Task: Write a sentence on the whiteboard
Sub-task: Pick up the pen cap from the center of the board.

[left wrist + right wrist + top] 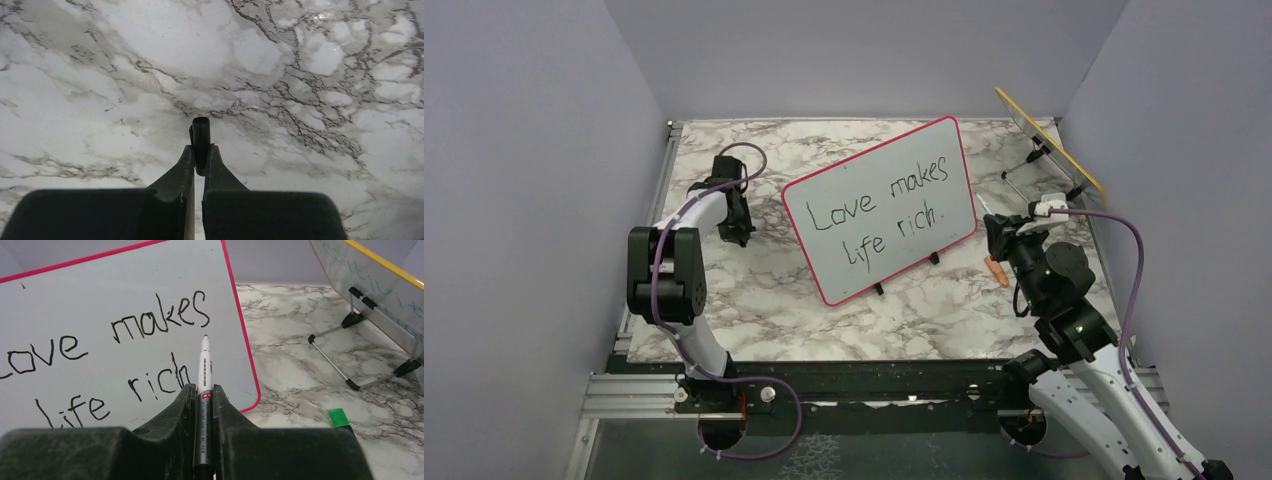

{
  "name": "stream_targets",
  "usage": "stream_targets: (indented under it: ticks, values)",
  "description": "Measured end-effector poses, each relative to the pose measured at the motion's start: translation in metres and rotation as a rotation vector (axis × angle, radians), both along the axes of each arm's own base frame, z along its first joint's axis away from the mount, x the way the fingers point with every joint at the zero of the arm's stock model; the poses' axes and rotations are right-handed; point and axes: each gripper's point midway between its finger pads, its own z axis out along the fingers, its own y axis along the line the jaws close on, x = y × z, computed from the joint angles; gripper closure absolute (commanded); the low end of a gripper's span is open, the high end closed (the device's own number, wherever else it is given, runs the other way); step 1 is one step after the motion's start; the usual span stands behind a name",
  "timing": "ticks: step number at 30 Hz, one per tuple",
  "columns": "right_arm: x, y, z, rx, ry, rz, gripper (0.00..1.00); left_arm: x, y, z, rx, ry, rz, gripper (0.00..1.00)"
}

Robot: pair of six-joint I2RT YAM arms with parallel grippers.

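The whiteboard, white with a pink-red frame, stands tilted at the table's middle. The sentence on it reads "Love makes life rich." in black over two lines. In the right wrist view the board fills the left and the sentence shows partly. My right gripper is shut on a white and grey marker, its tip pointing toward the board near "rich". From above, that gripper hovers off the board's right edge. My left gripper is shut on a small black cap above the marble, left of the board.
A yellow-edged panel leans on a metal wire stand at the back right, also seen from the right wrist. A small orange item lies near the right arm. A green marker end lies on the marble. Grey walls enclose the table.
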Motion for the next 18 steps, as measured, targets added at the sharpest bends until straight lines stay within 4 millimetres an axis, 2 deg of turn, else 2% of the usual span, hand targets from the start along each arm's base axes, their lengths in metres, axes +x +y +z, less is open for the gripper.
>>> stream_targets:
  ticks: [4, 8, 14, 18]
  values:
    - [0.000, 0.004, -0.002, -0.004, 0.006, 0.018, 0.99, 0.001, -0.002, 0.030, 0.007, -0.074, -0.031, 1.00]
    - [-0.001, 0.010, -0.002, -0.004, 0.008, 0.054, 0.99, 0.002, -0.007, 0.075, 0.030, -0.201, -0.084, 1.00]
    - [-0.002, 0.030, 0.013, 0.001, -0.003, 0.162, 0.99, -0.009, -0.011, 0.155, 0.064, -0.436, -0.146, 1.00]
    - [-0.005, 0.047, 0.029, 0.005, -0.020, 0.257, 0.99, -0.027, -0.010, 0.212, 0.084, -0.614, -0.190, 1.00]
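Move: My left hand already has the pen cap pinched down near the table. The open pen it is meant for, in my right hand, lies about 50 cm to the right, 7 cm nearer the bases and 25 cm higher; the whiteboard's middle is some 27 cm right, about level ahead and 9 cm up. From my right hand the cap is about 10 cm ahead, 50 cm left and 25 cm below; the orange block lies 4 cm ahead, 2 cm right and 26 cm down. I raise the cap with my left hand, nearly straight up and faster as I go, about 21 cm to near the pen's height, easing back slightly at the end and swinging the fingers up from pointing down by some 35 degrees, grip kept. My right hand keeps the pen and, mostly late on, shifts about 5 cm left and 3 cm up, turning counter-clockwise in front of the board. ##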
